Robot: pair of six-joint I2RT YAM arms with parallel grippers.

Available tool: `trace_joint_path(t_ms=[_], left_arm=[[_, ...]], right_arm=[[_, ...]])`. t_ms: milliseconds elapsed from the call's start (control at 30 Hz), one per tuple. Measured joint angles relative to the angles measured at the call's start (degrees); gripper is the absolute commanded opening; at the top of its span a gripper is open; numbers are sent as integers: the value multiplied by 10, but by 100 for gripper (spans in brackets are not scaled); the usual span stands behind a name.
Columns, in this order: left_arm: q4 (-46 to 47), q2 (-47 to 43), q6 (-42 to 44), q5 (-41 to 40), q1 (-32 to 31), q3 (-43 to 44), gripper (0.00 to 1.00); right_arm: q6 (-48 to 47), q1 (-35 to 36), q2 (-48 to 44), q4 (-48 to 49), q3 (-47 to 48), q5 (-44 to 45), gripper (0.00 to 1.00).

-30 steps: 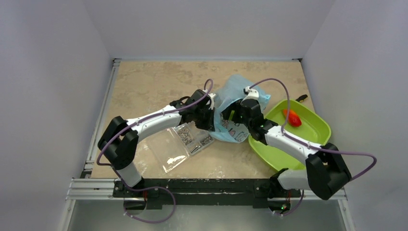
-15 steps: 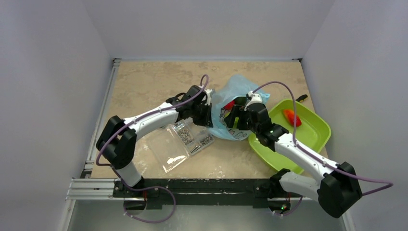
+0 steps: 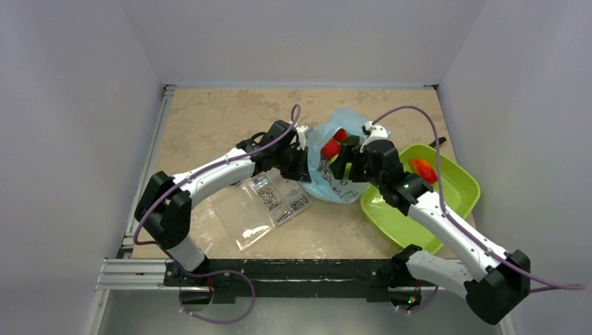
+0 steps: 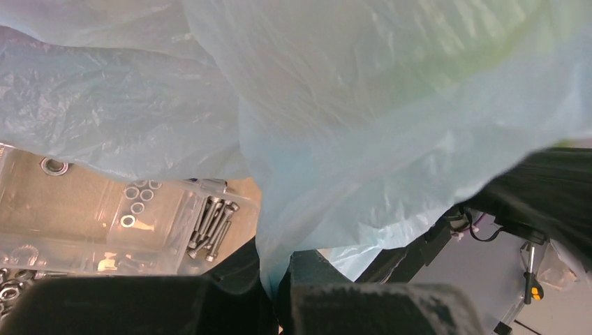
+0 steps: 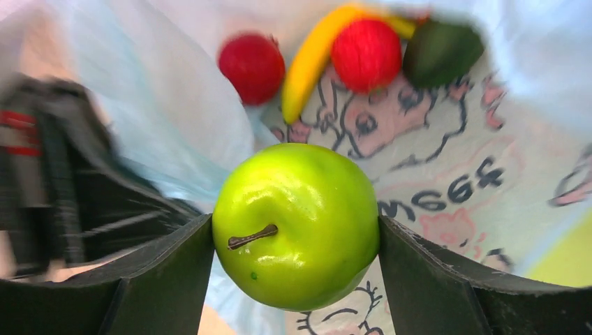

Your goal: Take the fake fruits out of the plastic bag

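Note:
The light-blue printed plastic bag (image 3: 334, 190) lies mid-table with its mouth held up. My left gripper (image 4: 276, 272) is shut on a fold of the bag (image 4: 349, 105) at its left edge; in the top view the left gripper (image 3: 305, 162) is beside the bag. My right gripper (image 5: 297, 237) is shut on a glossy green apple (image 5: 297, 223), just above the bag's printed inside (image 5: 447, 174). Deeper in the bag lie a yellow banana (image 5: 311, 59), two red fruits (image 5: 252, 66) (image 5: 368, 54) and a dark green one (image 5: 441, 50). Red fruits (image 3: 329, 148) also show from above.
A lime-green tray (image 3: 457, 185) to the right of the bag holds an orange-red fruit (image 3: 423, 169). A clear compartment box (image 3: 269, 202) with screws and washers (image 4: 209, 227) lies left of the bag, under my left arm. Walls close in the table's sides.
My right gripper has risen at the bag's mouth with the green apple. Red fruits now show in the bag's mouth. The left gripper keeps its hold on the bag.

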Motion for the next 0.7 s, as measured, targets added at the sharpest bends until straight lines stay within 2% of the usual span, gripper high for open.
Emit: trace_joint_path(t_ms=[200,467,600,700], left_arm=[[-1,28,-1,14,0,4,0],[-1,33,-2,33,0,4,0],[-5,33,-2,33,0,6,0],[-9,33,-1,33,0,11,0]], right_arm=[[-28,0,-65,-39,82,64,0],[-37,0,-184,-60,69,199,0],[-36,0,-249,-51,40,332,0],[-36,-6,-246,-40,38,434,0]])
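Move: Just above the blue bag's mouth, the right hand already holds the green apple. The green tray lies with its middle about 23 cm to this hand's right, 6 cm nearer the base and 15 cm below; the red pepper in it is some 27 cm right, 4 cm ahead. The bag's middle is about 3 cm right and 4 cm ahead. From the left hand, the tray's middle is roughly 35 cm right, 5 cm back. Lifting the apple steeply out of the bag's mouth, the right hand then swings right, high over the tray's left part: about 16 cm right and 14 cm up in all. On the way the wrist turns some 40 degrees clockwise and the fingers tip upward, keeping their grip. The left hand keeps pinching the bag's rim and sinks 1 to 2 cm. ##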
